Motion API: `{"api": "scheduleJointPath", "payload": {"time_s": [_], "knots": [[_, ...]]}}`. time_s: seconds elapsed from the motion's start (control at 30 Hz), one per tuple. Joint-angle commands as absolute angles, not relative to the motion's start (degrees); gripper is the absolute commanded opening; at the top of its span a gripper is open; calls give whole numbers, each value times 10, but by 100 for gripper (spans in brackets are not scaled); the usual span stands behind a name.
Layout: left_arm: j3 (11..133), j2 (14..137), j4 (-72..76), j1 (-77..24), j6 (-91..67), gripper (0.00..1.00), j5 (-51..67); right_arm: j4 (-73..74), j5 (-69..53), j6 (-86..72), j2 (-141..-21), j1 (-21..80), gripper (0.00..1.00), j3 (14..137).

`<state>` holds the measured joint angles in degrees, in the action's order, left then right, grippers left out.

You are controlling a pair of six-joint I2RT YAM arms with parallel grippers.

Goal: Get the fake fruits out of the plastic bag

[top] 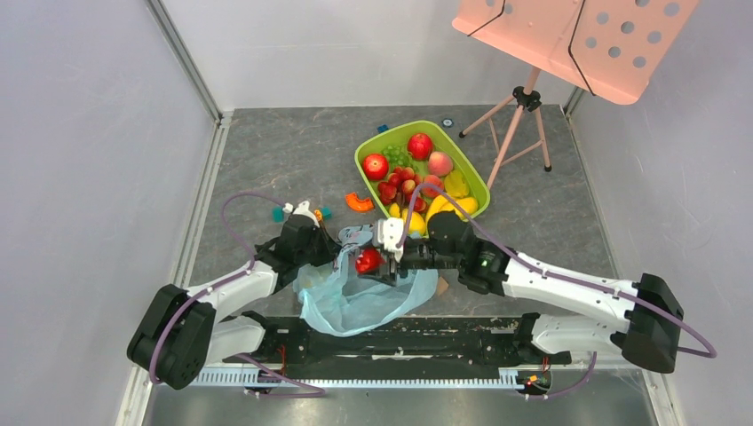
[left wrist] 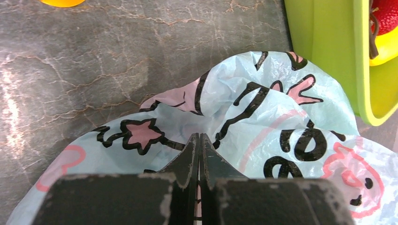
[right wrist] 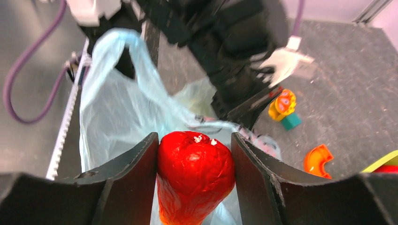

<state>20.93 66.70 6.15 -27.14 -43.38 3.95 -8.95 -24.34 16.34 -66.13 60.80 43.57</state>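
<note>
The light-blue plastic bag point(top: 355, 302) lies crumpled between my two arms, its printed film filling the left wrist view point(left wrist: 263, 108). My left gripper point(top: 342, 255) point(left wrist: 199, 137) is shut on a fold of the bag's edge, a strip of film pinched between its fingers. My right gripper point(top: 382, 260) point(right wrist: 194, 136) is shut on a glossy red fake fruit point(top: 368, 260) point(right wrist: 195, 173), held over the bag's open mouth point(right wrist: 117, 108). Several other fake fruits point(top: 420, 146), red and yellow, lie in the green tray point(top: 360, 158) point(left wrist: 324, 47) just behind.
A pink music stand point(top: 568, 35) on a tripod point(top: 519, 120) stands at the back right. An orange curved block point(top: 359, 202) point(right wrist: 317, 159), a teal block point(top: 278, 214) and a flower block point(right wrist: 283, 104) lie near the bag. Walls enclose the table.
</note>
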Motion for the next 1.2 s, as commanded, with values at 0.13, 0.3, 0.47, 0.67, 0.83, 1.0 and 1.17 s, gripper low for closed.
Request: {"api": "scheduleJointPath", "payload": {"time_s": [0.13, 0.3, 0.47, 0.67, 0.83, 1.0, 1.17], "knots": [[225, 653, 40, -273, -437, 2, 21, -99, -217, 51, -712, 562, 31, 609], [227, 649, 28, -273, -437, 2, 17, -91, -197, 15, -750, 471, 32, 678], [227, 635, 20, -273, -437, 2, 19, -60, -135, 15, -795, 362, 30, 700], [224, 608, 5, -273, -434, 2, 19, -32, -65, 48, -868, 303, 31, 682], [223, 596, 4, -274, -433, 2, 21, -28, -47, 44, -943, 279, 31, 679], [222, 586, -14, -273, -434, 2, 22, -27, -20, 28, -982, 270, 33, 674], [220, 578, -19, -273, -434, 2, 20, -29, -4, 20, -985, 270, 34, 650]]}}
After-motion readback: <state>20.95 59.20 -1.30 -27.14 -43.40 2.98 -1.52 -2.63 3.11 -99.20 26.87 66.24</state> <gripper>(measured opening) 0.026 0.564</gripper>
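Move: Ahead and well below the right hand, which already holds the red fruit clear of the bag, lies the green tray: its middle about 30 cm forward, 13 cm right and 19 cm down. The open bag sits straight underneath, some 18 cm down; the lychee bunch in the tray is about 28 cm forward and 9 right, the big peach 35 forward and 18 right. From the left hand, the tray is roughly 19 cm forward, 20 right and nearly level. Carrying the red fruit in an unchanged grip, the right hand swings up off the bag and then about 30 cm forward and 14 cm right to over the tray, rising some 13 cm before sinking to finish about 10 cm lower than it began, slowing at the end. Meanwhile the wrist turns some 60 degrees clockwise and tips down; the left fingers stay shut on the bag, shifting under 2 cm. ##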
